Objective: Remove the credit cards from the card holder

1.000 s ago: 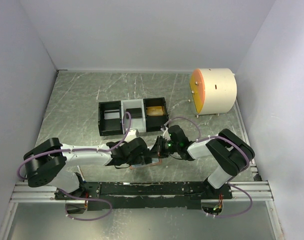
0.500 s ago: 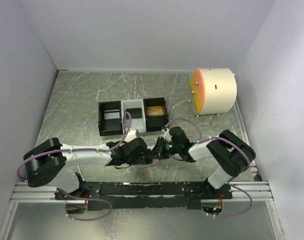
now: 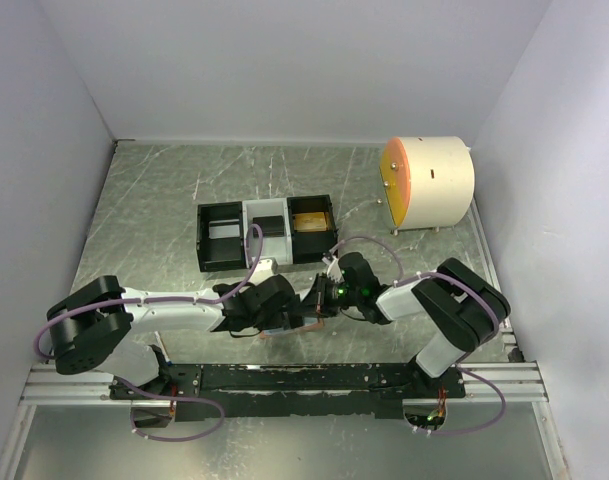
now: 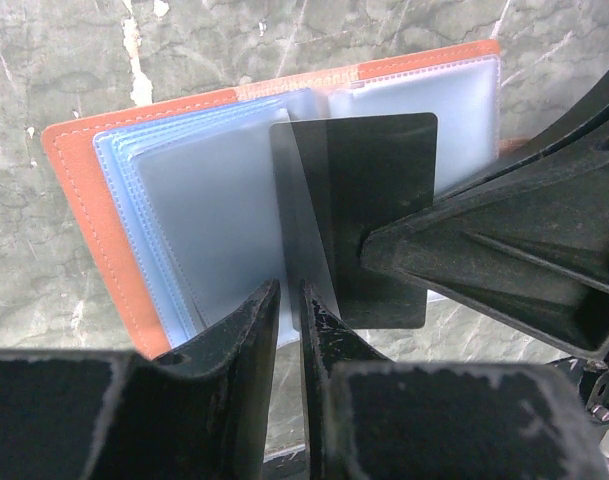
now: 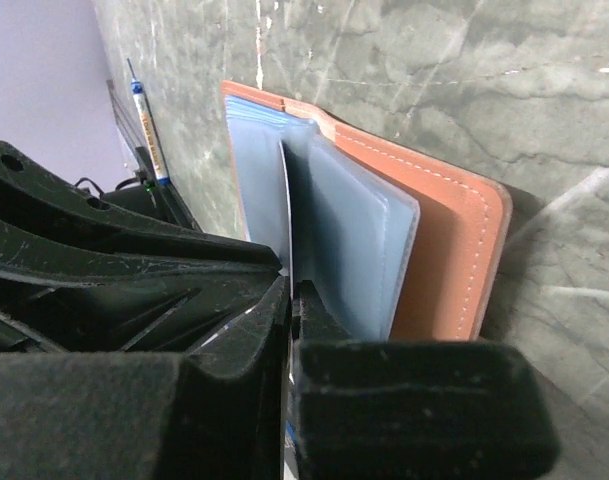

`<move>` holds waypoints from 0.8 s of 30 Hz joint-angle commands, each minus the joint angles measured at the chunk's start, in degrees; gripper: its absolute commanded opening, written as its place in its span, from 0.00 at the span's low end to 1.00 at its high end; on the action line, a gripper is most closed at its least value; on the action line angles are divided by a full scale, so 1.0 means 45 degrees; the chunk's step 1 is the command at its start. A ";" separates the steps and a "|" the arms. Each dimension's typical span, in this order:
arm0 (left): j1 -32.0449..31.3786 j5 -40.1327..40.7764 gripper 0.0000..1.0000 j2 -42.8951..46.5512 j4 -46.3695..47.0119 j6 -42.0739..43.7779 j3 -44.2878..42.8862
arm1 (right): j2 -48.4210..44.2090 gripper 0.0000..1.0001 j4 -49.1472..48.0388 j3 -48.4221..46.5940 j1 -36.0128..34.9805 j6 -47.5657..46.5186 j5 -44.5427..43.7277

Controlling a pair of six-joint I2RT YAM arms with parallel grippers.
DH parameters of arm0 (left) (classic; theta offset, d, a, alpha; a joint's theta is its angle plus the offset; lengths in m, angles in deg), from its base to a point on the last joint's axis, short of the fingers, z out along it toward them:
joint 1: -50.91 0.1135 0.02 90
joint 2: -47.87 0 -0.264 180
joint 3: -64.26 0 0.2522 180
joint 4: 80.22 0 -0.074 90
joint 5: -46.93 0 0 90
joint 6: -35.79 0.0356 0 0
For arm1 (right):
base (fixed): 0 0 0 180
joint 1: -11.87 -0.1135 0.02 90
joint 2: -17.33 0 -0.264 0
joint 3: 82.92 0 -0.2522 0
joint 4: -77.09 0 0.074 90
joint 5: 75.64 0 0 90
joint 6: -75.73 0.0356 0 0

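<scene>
The salmon-pink card holder [image 4: 84, 190] lies open on the table, its pale blue-grey pocket panels [image 4: 214, 210] fanned up. A dark grey credit card [image 4: 364, 170] sticks partway out of a pocket. My right gripper [image 5: 291, 290] is shut on that card's edge, and its black fingers [image 4: 464, 240] reach in from the right in the left wrist view. My left gripper [image 4: 289, 300] is nearly shut on the lower edge of a pocket panel. In the top view both grippers [image 3: 289, 318] [image 3: 319, 302] meet over the card holder, which hides most of it.
A black-and-grey three-compartment tray [image 3: 216, 262] stands behind the grippers. A white drum with an orange face [image 3: 429, 185] sits at the back right. White walls close in the marbled table on three sides.
My right gripper has closed fully on the dark card. Both arms stay almost where they were; the left grip is unchanged.
</scene>
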 commanded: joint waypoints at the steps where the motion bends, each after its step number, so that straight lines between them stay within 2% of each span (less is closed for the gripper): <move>1: -0.0059 0.0357 0.26 0.0062 -0.0630 0.0058 0.0089 | -0.0315 0.00 0.0304 -0.0072 -0.0024 -0.0173 -0.0364; 7: -0.0059 0.0543 0.30 0.0782 -0.0580 0.0114 0.0320 | -0.1760 0.00 0.1878 0.0029 0.0005 -0.0640 -0.1264; 14: -0.0059 0.0766 0.37 0.1537 -0.0303 0.0056 0.0646 | -0.2355 0.00 0.1438 0.0398 -0.0032 -0.0223 -0.0620; 17: -0.0059 0.0618 0.46 0.1844 0.0379 0.0180 0.1036 | -0.2831 0.00 0.2038 0.0317 -0.0055 -0.0571 -0.1101; 21: -0.0059 0.0513 0.73 0.2319 0.0584 0.0630 0.1063 | -0.3475 0.00 0.2423 0.0262 -0.0071 -0.0942 -0.1462; 24: -0.0033 0.1023 0.85 0.2741 -0.0244 0.0532 0.0809 | -0.3816 0.00 0.2834 0.0162 -0.0092 -0.1117 -0.1700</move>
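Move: Between the right hand's shut fingers is the black card, its middle about 2 cm to the left and 1 cm ahead, its left edge still in the sleeve. The open card holder's middle lies roughly 3 cm to the right hand's left and 1 cm below; the three-part tray stands some 16 cm ahead and 8 cm left. From the left hand, the sleeve's middle is about 2 cm ahead, 2 cm left and 1 cm down, and the card some 3 cm right and 2 cm ahead. Drawing the black card out of the sleeve, the right hand keeps its pinch and climbs about 3.5 cm, drifting a little over 1 cm to the right. The left fingertips, at the sleeve's edge beside the card, come free as that hand backs off about 2 cm up and 1.5 cm left, its fingers spreading from nearly shut to wide open. ##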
